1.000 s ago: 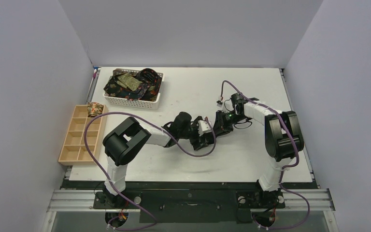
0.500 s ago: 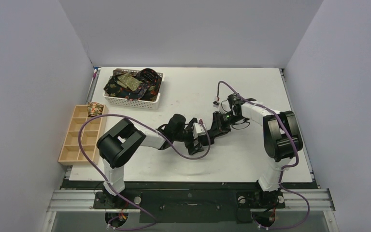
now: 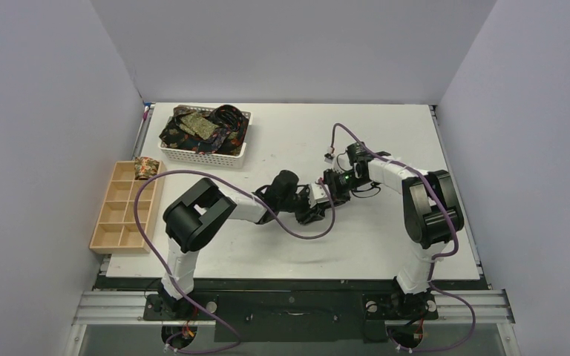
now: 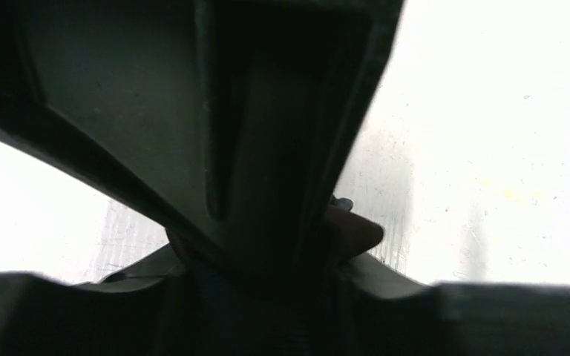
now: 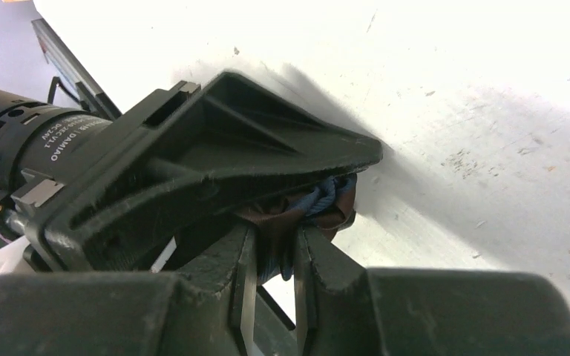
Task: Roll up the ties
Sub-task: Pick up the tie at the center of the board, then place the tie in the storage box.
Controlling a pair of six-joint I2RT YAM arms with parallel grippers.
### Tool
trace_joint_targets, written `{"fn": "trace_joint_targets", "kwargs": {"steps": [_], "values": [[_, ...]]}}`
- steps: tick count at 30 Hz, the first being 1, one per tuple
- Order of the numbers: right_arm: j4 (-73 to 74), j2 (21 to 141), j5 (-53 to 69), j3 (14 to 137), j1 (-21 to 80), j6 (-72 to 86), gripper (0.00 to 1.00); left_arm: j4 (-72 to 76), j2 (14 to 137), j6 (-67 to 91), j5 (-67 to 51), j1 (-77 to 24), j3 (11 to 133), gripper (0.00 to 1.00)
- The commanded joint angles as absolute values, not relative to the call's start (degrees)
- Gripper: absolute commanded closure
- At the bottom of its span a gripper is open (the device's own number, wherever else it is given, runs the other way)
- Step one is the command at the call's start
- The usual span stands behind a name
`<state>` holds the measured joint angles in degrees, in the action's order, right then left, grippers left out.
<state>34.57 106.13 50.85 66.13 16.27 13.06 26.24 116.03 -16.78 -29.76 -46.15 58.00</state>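
Note:
Mid-table, my two grippers meet over one tie (image 5: 325,204), a bunched brown and blue fabric roll. My right gripper (image 5: 274,237) is shut on it, with fabric pinched between both jaws. My left gripper (image 3: 318,204) comes in from the left. Its black finger (image 5: 230,148) lies right over the roll. In the left wrist view that gripper (image 4: 267,274) has its jaws close on either side of a dark mass, and brown tie fabric (image 4: 355,231) bulges out to the right. From above, the right gripper (image 3: 332,187) and the left one hide the tie.
A white lattice basket (image 3: 241,152) at the far left holds several patterned ties (image 3: 197,127). A pale wooden compartment tray (image 3: 111,222) lies at the left edge, with a small rolled tie (image 3: 145,167) at its far end. Purple cables loop around both arms.
My left gripper pulled back slightly left, then returned to the right gripper and closed in on the tie. The right gripper shifted slightly left, still holding it.

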Motion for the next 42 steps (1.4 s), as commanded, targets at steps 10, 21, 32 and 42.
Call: {"fn": "trace_joint_targets", "kwargs": {"steps": [10,21,32,42], "values": [[41.46,99.86,53.05,76.75,10.94,9.00,1.00,-2.68,95.02,-15.84,-23.44,-40.64,57.73,0.03],[38.81,99.37,51.42,91.10,12.57,15.46,1.00,-17.32,78.05,5.42,-28.45,-17.79,66.97,0.04],[6.33,99.65,53.30,96.82,21.47,44.61,1.00,-9.15,79.42,34.24,-61.61,3.14,69.99,0.03],[-8.13,100.09,54.99,96.10,29.08,53.05,1.00,10.39,74.34,47.07,-59.53,0.56,60.35,0.04]]}}
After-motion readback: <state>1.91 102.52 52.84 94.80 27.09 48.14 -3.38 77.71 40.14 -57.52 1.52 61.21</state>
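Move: The rolled tie stands in the middle of the board between both grippers: only about 2 cm right of the left hand point and 1 cm above it, level with it forward; about 4 cm left of the right hand point and some 4 cm lower. From the left hand, the white basket of ties lies roughly 27 cm ahead and 38 cm left, and the wooden tray some 65 cm left and about 3 cm ahead. Open the left gripper wide to let go of the rolled tie, then swing it clear, up and left about 25 cm each and a little forward, towards the basket side, turning roughly 40 degrees counter-clockwise as the fingers tip down. Keep the right gripper's pinch and lift the tie some 27 cm, first edging forward, then sweeping about 15 cm left while the fingers tilt up to about level. ##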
